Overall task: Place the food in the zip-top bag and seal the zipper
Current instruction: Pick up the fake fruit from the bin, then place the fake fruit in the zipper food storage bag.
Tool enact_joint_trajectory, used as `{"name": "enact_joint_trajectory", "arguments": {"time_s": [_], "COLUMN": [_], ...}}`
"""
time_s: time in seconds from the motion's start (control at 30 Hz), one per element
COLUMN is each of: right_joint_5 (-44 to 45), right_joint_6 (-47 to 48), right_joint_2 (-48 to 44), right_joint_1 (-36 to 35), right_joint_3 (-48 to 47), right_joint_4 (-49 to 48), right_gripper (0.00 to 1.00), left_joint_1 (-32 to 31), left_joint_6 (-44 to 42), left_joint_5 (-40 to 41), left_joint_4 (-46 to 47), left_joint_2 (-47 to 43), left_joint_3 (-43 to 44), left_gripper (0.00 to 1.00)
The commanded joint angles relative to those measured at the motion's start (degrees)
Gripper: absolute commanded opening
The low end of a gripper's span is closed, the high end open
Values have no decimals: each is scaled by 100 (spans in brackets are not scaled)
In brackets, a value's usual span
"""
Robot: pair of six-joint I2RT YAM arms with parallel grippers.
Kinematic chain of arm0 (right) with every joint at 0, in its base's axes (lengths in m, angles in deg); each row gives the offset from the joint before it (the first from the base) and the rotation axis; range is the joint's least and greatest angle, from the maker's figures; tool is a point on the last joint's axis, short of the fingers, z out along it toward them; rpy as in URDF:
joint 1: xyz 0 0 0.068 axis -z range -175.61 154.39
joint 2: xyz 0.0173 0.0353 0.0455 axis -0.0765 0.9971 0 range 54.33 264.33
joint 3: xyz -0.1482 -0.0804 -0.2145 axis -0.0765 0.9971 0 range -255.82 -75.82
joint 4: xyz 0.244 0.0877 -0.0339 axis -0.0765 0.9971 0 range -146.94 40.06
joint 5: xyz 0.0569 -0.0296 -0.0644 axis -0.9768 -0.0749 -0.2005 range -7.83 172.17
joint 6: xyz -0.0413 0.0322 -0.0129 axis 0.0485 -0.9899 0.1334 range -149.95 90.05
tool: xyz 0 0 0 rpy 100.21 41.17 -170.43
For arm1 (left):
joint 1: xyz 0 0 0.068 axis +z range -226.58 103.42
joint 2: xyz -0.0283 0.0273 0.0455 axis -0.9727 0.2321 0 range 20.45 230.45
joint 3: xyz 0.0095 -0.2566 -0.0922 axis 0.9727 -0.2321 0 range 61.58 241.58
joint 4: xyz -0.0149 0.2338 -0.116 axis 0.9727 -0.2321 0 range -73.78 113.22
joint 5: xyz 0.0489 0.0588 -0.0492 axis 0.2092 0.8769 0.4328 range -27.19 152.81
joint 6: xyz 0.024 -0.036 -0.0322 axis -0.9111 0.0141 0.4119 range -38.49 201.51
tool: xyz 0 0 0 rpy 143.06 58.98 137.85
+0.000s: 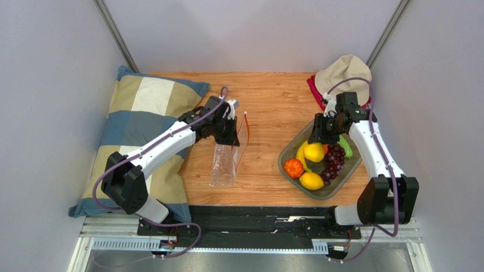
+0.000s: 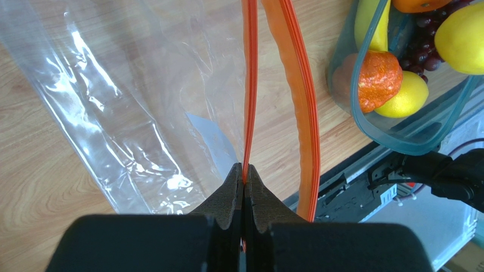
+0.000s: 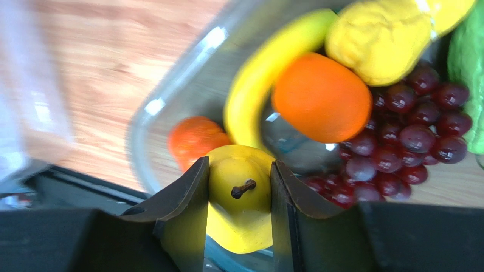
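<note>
The clear zip-top bag (image 1: 223, 164) hangs from my left gripper over the wooden table, and it fills the left of the left wrist view (image 2: 113, 113). My left gripper (image 1: 230, 133) is shut on one orange-red zipper strip (image 2: 249, 85) and holds it up; the other strip (image 2: 298, 85) bows away, so the mouth gapes. My right gripper (image 1: 319, 137) is shut on the yellow pear (image 3: 241, 192) over the grey tray (image 1: 341, 184). In the tray lie a banana (image 3: 267, 68), an orange (image 3: 321, 96), a lemon (image 1: 312, 181), a pumpkin (image 1: 293, 168), grapes (image 3: 409, 147) and a green piece (image 3: 468, 73).
A checked pillow (image 1: 142, 130) lies along the left side of the table. A beige hat (image 1: 342, 71) on a red cloth (image 1: 314, 88) sits at the back right. A black rail (image 1: 255, 218) runs along the near edge.
</note>
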Motion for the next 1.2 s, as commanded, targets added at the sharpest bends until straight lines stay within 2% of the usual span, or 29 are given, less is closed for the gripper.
{"name": "enact_joint_trajectory", "arguments": {"time_s": [0.0, 0.1, 0.13, 0.17, 0.27, 0.43, 0.57, 0.63, 0.8, 1.0, 1.17], "right_joint_5": [-1092, -1357, -1349, -1305, -971, -926, -1190, -1365, -1603, -1446, -664], "right_joint_6": [-1133, -1996, -2556, -2796, -3684, -4836, -5899, -6102, -6999, -6491, -5375], "right_joint_2": [-685, -1072, -1169, -1196, -1126, -634, -212, 78, 588, 826, 817], "right_joint_1": [3, -268, -504, -629, -1165, -1911, -2194, -2334, -2475, -2581, -2607], "right_joint_3": [-503, -450, -424, -380, -423, -476, -257, -248, 68, 174, 253], "right_joint_4": [-744, -1992, -2299, -2859, -3591, -4385, -5140, -5168, -5923, -5380, -4685], "right_gripper": [0, 0, 0, 0, 0, 0, 0, 0, 0, 0, 0], "left_joint_1": [-18, -27, -27, -18, 17, 79, 158, 237, 377, 518, 527], "left_joint_6": [151, 221, 239, 256, 256, 353, 379, 414, 493, 617, 608], "left_joint_5": [-335, -511, -529, -547, -643, -854, -942, -1047, -1223, -1487, -1654], "left_joint_4": [158, 219, 219, 219, 184, 210, 219, 272, 368, 474, 518], "left_joint_2": [-32, -23, -15, -6, 64, 135, 144, 126, 117, 65, 38], "left_joint_3": [265, 256, 265, 282, 344, 379, 388, 362, 265, 160, 160], "left_gripper": [0, 0, 0, 0, 0, 0, 0, 0, 0, 0, 0]}}
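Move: The pear is already held clear of the bin in the right fingers; the bag's open mouth lies about 27 cm to that hand's left, 2 cm farther out and roughly level. In the bin some 9 cm below, the orange is 3 cm ahead and 2 cm right, the banana 4 cm left with no forward offset, and the lemon 11 cm back and 1 cm left. From the left hand the mouth is 4 cm right and 1 cm ahead. Keeping its pinch on the pear, the right hand sweeps about 24 cm left and 7 cm forward to the bag's mouth, arching some 17 cm up on the way, then sinking 9 cm, while the wrist rolls about 45 degrees so the fingers swing from down to mostly left. The left hand keeps pinching the zipper edge, rising 2 cm and tilting its fingers some 10 degrees outward to the right. ##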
